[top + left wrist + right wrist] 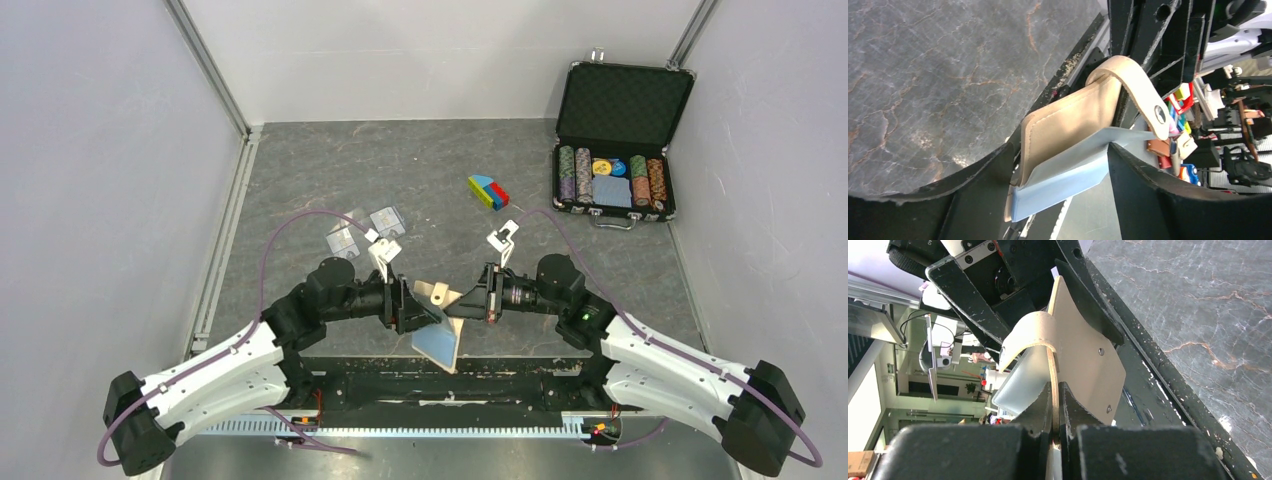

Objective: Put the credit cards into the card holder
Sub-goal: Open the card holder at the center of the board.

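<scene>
The tan card holder [438, 294] hangs open between both arms over the table's near edge, its light blue inner panel [438, 343] facing up. My right gripper [1055, 390] is shut on the holder's tan cover [1083, 360], pinching it edge-on. My left gripper [1060, 155] stands wide open around the holder [1068, 120]. The blue panel [1063, 180] spans the gap and touches the right finger [1148, 190]. Two pale translucent credit cards [345, 238] [387, 221] lie flat on the table beyond the left arm, untouched.
A black poker-chip case [622, 105] stands open at the back right, with chips and a blue deck inside. A small coloured block [488, 192] lies mid-table. The black base rail [430, 380] runs along the near edge under the holder.
</scene>
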Tool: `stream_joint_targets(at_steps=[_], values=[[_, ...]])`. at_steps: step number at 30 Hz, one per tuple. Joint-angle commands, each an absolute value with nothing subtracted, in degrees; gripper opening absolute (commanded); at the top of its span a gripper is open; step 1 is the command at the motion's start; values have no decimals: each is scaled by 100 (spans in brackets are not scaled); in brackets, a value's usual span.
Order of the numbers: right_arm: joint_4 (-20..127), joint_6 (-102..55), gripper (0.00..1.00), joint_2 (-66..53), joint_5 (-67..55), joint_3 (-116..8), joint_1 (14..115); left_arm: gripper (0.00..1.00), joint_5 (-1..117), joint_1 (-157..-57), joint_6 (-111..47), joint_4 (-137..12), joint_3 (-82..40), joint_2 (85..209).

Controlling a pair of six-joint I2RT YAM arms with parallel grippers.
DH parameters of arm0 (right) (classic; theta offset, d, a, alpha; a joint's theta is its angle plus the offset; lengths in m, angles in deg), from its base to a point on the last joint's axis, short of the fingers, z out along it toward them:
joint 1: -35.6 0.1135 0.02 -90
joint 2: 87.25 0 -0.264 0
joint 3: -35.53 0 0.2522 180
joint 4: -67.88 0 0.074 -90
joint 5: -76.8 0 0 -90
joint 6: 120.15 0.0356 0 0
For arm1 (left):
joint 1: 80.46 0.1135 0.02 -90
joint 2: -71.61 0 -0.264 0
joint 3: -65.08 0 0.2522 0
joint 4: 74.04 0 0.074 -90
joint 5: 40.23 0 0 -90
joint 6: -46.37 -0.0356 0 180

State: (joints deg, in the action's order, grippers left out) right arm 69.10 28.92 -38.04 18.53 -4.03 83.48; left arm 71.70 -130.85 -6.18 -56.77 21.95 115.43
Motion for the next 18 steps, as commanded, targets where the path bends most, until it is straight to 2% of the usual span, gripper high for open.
stream_joint_targets(at_steps=[1, 6, 10, 13, 14, 15, 18], values=[[7345, 2874, 0, -3838, 2090, -640, 8368, 69, 7440, -13100, -409, -6243, 2153, 11476], [7486, 2877, 2, -3769, 2160, -487, 8373, 39, 7557, -13099, -349, -6274, 2065, 11470], [7191, 2668, 1, -3696, 2273, -433, 8368, 32, 7424, -13100, -318, -6264, 2017, 11307], [6662, 2304, 3, -3660, 2198, -530, 8368, 12, 7340, -13103, -306, -6221, 1953, 11194], [6405, 2127, 7, -3682, 2108, -582, 8368, 5, 7312, -13099, -326, -6133, 1917, 11176], [6169, 1968, 14, -3725, 1963, -644, 8368, 2, 7302, -13100, -349, -6067, 1873, 11168], [5495, 1517, 35, -3895, 1509, -940, 8351, 2, 7336, -13100, -517, -5560, 1691, 11191]])
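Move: The opened card holder stands between the two hands, its near tan edge already between the left hand's open fingers: its middle is about 2 cm to that hand's right and 1 cm back, roughly level. From the right hand, which still pinches it, the middle is about 3 cm back and 2 cm left. The nearer credit card lies about 18 cm ahead, 8 cm left and 17 cm below the left hand; the coloured blocks lie some 24 cm ahead, 8 cm right and 20 cm below the right hand. The open card holder's tan edge, just under the strap, is taken by the left fingers, which close from wide open to almost shut on it while that hand rises about 2 cm and eases back about 1 cm. The right hand stays nearly in place with its pinch, then dips some 2 cm, tilting slightly, as its fingers begin to part and give up their grip. ##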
